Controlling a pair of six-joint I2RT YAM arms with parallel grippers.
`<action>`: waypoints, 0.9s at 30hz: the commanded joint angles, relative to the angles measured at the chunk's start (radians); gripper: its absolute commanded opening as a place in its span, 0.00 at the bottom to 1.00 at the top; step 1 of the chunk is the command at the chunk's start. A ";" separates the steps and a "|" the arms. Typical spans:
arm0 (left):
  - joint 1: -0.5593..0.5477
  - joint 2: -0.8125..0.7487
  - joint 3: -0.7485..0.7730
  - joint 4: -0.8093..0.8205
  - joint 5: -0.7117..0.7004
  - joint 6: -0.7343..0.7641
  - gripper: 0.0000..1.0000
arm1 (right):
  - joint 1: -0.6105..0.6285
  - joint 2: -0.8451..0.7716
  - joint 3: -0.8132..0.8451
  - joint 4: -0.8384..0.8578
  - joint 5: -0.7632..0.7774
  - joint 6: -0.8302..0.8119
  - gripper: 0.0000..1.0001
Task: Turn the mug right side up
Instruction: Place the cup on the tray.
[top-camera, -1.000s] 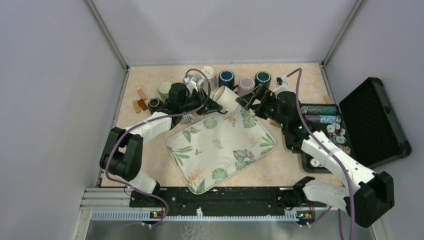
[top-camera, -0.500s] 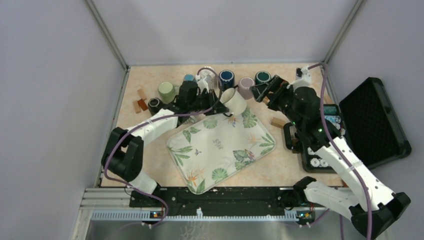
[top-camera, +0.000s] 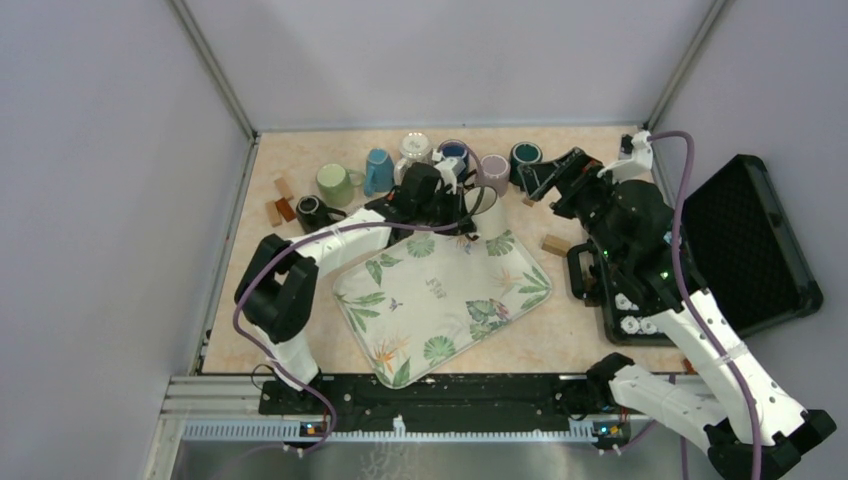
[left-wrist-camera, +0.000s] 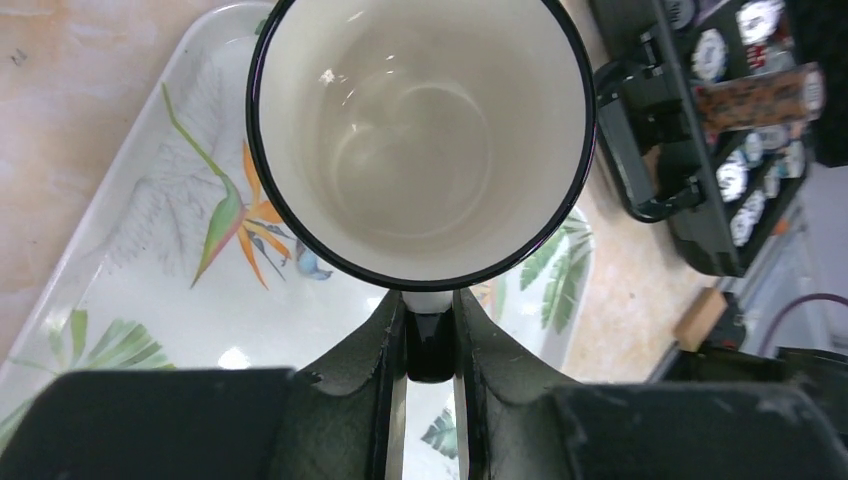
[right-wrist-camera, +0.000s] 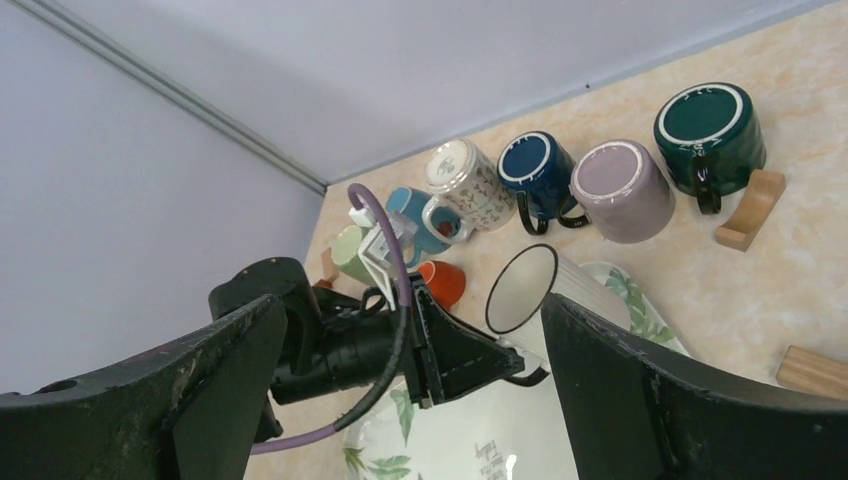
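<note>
The mug (top-camera: 487, 208) is white and ribbed with a black rim and black handle. It hangs tilted over the far corner of the leaf-print tray (top-camera: 440, 300). My left gripper (top-camera: 462, 207) is shut on its handle (left-wrist-camera: 430, 345). In the left wrist view the mug's (left-wrist-camera: 420, 140) empty inside faces the camera, with my left gripper (left-wrist-camera: 430, 312) just below its rim. My right gripper (top-camera: 548, 176) stands open to the mug's right, apart from it. In the right wrist view the mug (right-wrist-camera: 540, 290) shows between the wide-open fingers of my right gripper (right-wrist-camera: 412, 305).
Several mugs line the back: green (top-camera: 333, 183), blue (top-camera: 378, 170), patterned (top-camera: 415, 148), navy (top-camera: 455, 150), lilac (top-camera: 493, 170), teal (top-camera: 525, 153). A small black cup (top-camera: 308, 208) and wooden blocks (top-camera: 280, 200) lie left; another block (top-camera: 553, 243) and an open black case (top-camera: 750, 240) lie right.
My left gripper has carried the mug to the right over the tray's far corner and turned it more upright. The right arm has risen and pulled back to the right.
</note>
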 joint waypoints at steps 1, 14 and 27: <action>-0.038 0.006 0.093 0.075 -0.134 0.120 0.00 | 0.010 -0.010 0.042 0.024 0.017 -0.027 0.99; -0.089 0.070 0.117 0.010 -0.343 0.283 0.00 | 0.009 0.007 0.034 0.038 -0.003 -0.022 0.99; -0.099 0.117 0.126 0.033 -0.373 0.316 0.00 | 0.010 0.017 0.031 0.042 -0.017 -0.019 0.99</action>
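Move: The mug, still pinched by its handle in the left fingers and tipped over, is bound for the tray's far corner, about 4 cm ahead of the left hand, 4 cm to its right and 14 cm below. Also from that hand, the lilac mug stands some 11 cm ahead and 6 cm right, the dark blue mug 15 cm ahead and 2 cm left. From the right hand the tray corner is roughly 10 cm ahead, 8 cm left and 37 cm down. The mug is lowered about 5 cm towards the tray's far corner and swung level by the left hand, which keeps its pinch on the handle and edges some 2.5 cm forward. The wrist turns through nearly 30 degrees, its left side rising and the fingers coming to point more steeply down; the descent all but stops at the end. ##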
